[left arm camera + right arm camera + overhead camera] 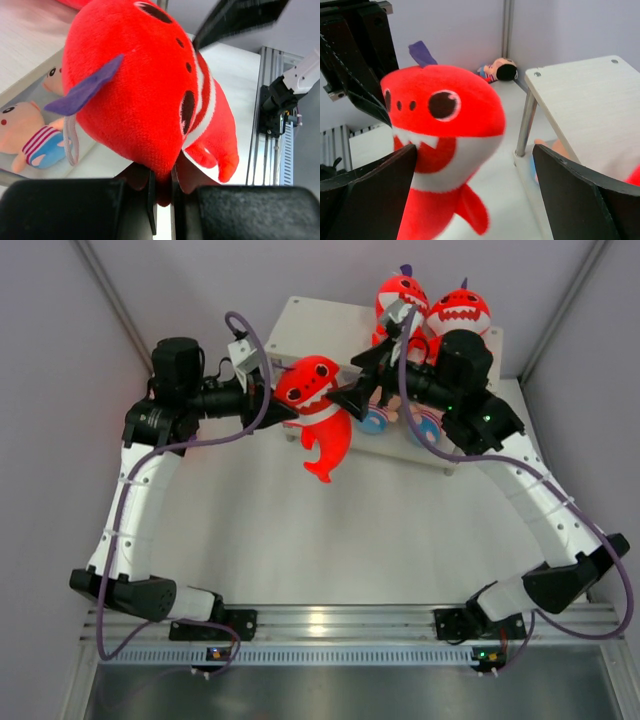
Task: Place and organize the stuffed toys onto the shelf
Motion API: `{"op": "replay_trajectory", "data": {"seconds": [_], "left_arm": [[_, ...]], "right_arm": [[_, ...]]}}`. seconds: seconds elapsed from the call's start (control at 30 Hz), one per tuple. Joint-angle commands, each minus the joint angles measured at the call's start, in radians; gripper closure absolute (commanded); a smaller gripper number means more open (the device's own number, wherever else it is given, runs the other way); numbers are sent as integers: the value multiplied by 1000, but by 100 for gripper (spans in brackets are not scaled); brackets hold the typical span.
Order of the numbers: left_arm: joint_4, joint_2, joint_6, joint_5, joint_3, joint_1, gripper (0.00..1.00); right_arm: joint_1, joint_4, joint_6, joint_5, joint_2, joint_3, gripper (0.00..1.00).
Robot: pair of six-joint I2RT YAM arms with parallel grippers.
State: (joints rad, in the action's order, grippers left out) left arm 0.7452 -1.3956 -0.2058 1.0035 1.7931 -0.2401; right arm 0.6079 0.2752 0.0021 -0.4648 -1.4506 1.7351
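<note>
A red shark [320, 415] hangs above the table in front of the shelf's [300, 325] left part. My left gripper [283, 405] is shut on it from the left. In the left wrist view the jaws [162, 185] pinch the side of the shark's head. My right gripper [355, 380] stands open just right of that shark. In the right wrist view the shark [440, 130] faces the open fingers [475, 190] without touching them. Two more red sharks [400, 295] [458, 310] sit on the top tier at the right. Dolls [30, 135] [375, 420] lie on the lower tier.
Another doll [497, 70] lies on the table in the far corner left of the shelf. The shelf's silver leg [524, 125] stands close behind the hanging shark. Grey walls enclose the table on the left, back and right.
</note>
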Motion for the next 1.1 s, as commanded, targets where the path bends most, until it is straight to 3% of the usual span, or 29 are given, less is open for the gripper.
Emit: {"op": "replay_trajectory", "data": {"seconds": [0.0,0.1,0.27,0.37,0.63,0.73,0.77,0.8,0.87,0.9,0.93,0.97,1.07], "left_arm": [[71,37,-142,53,3,-13,100],[92,35,-202,1,-14,-30,100],[98,27,-218,-11,-11,-41,100],[98,23,-210,-19,6,-47,100],[98,17,-218,-35,-1,-59,100],[100,7,-218,-54,0,-61,100],[102,6,-207,-60,3,-61,100],[100,6,-201,-68,14,-61,100],[100,6,-182,-112,37,-62,100],[100,9,-176,-140,45,-62,99],[102,9,-170,-170,55,-62,91],[100,6,-153,-243,66,-62,60],[98,6,-126,-400,107,-62,16]], "right_arm": [[-97,107,-19,-144,59,70,1],[-99,153,-39,-172,64,43,1],[-99,-37,115,-363,49,-39,1],[-93,-57,153,-440,3,-29,4],[-53,-185,230,-406,-27,-49,6],[-36,-255,304,-385,-50,-52,42],[-33,-267,344,-383,-59,-54,69],[-28,-299,361,-385,-60,-58,81],[-25,-301,383,-382,-56,-59,100],[-23,-300,384,-374,-51,-59,100],[-23,-286,388,-361,-45,-59,100],[-25,-283,398,-307,-28,-59,100],[-37,-291,487,-124,19,-83,100]]}}
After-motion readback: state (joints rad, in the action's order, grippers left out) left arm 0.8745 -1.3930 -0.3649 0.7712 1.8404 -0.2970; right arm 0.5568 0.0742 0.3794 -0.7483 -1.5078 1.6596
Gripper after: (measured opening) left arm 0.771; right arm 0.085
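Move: The red shark, its head pinched by the left gripper and its body hanging, has its middle about 6 cm to the right of the left hand and 5 cm below. From the open right hand it is some 5 cm to the left, 4 cm back and 5 cm below. The shelf top's middle lies about 16 cm ahead of the right hand, 8 cm to its right and 15 cm lower; the nearer shark on it is some 20 cm ahead, 12 cm right, 10 cm down. Keep the left grip on the shark while lowering it some 2 cm. Ease the right gripper out to its right, then bring it back and in to the left about 6 cm around the shark's head, dipping slightly and turning nearly 20 degrees counter-clockwise, and pinch the head. Only then open the left fingers and start easing them left, forward and up. ##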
